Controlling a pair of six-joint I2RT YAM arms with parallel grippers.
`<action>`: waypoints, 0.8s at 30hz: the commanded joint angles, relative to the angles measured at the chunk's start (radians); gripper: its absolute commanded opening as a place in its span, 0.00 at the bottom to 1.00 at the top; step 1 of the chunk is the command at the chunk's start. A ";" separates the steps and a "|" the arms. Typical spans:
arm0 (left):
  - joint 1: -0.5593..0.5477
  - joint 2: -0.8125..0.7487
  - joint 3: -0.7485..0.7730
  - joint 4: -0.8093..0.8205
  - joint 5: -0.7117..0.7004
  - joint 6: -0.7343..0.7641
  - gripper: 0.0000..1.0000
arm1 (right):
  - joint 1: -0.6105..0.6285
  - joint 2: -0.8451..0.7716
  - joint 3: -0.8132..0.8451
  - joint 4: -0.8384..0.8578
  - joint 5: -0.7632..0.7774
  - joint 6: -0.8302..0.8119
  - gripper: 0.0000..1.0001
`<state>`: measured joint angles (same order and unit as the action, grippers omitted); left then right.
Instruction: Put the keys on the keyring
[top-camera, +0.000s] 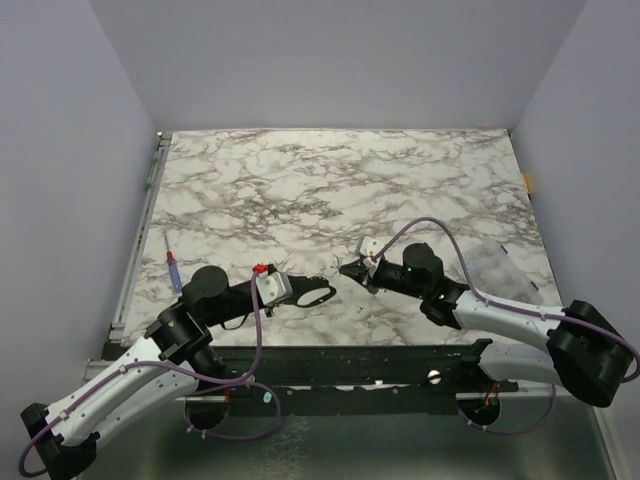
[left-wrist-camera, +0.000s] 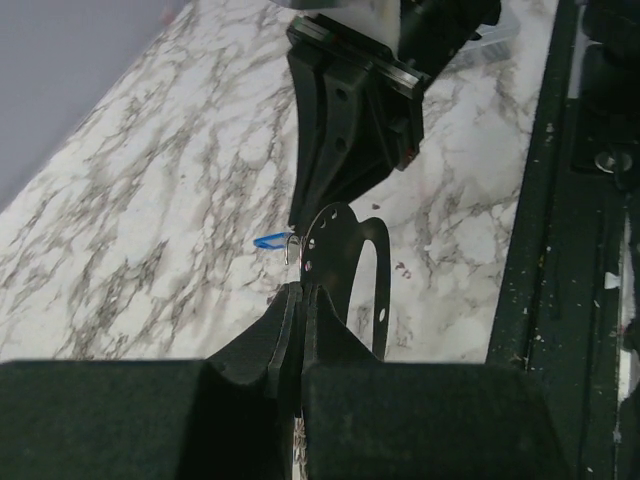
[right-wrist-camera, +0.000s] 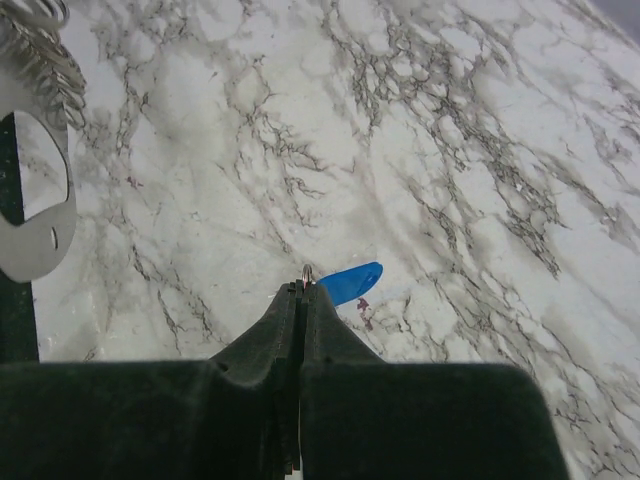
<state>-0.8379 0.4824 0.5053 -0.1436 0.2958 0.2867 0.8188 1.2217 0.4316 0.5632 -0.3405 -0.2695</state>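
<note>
My left gripper (top-camera: 298, 291) (left-wrist-camera: 300, 288) is shut on the keyring (left-wrist-camera: 345, 250), clamping its flat metal tag with an oval hole. A bit of marble shows between the jaws. In the right wrist view the tag (right-wrist-camera: 35, 215) and row of metal rings hang at the upper left. My right gripper (top-camera: 351, 268) (right-wrist-camera: 303, 290) is shut on the blue-headed key (right-wrist-camera: 350, 282), whose head juts out to the right of the fingertips. A small wire loop (right-wrist-camera: 308, 272) pokes from their tip. The two grippers face each other a short way apart above the marble. No other keys are in view.
A blue-and-red screwdriver (top-camera: 172, 262) lies near the table's left edge. A clear plastic box (top-camera: 497, 265) lies at the right, beside the right arm. A black rail (top-camera: 350, 355) runs along the near table edge. Purple cables loop over both arms.
</note>
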 joint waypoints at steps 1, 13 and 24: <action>0.003 0.029 -0.013 0.057 0.191 -0.021 0.00 | 0.005 -0.096 0.039 -0.150 0.040 0.001 0.01; 0.003 0.104 0.000 0.058 0.305 -0.028 0.00 | 0.006 -0.230 0.137 -0.408 -0.102 -0.095 0.01; 0.002 0.165 0.025 0.059 0.352 -0.040 0.00 | 0.005 -0.291 0.206 -0.527 -0.136 -0.153 0.01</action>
<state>-0.8379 0.6456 0.5022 -0.1135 0.5945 0.2577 0.8192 0.9684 0.6109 0.0910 -0.4557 -0.3862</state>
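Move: The key, pinched in the right fingertips, is roughly 7 cm ahead of the left gripper, 5 cm to its right and some 11 cm lower; its blue tag lies about 3 cm beyond the key. The left gripper already holds the steel keyring. From the right hand, the keyring's middle is about 10 cm back, 4 cm left and 9 cm above, while the blue tag sticks out about 3 cm ahead, just below the fingertips. Keep raising the right gripper with the key, about 6.5 cm in all, easing it back some 3 cm, mostly in the later half. Meanwhile draw the left gripper back and to the right, then increasingly down, turning clockwise some 15 degrees, so the keyring and key close on each other in height. Keep both grippers shut on what they hold. ##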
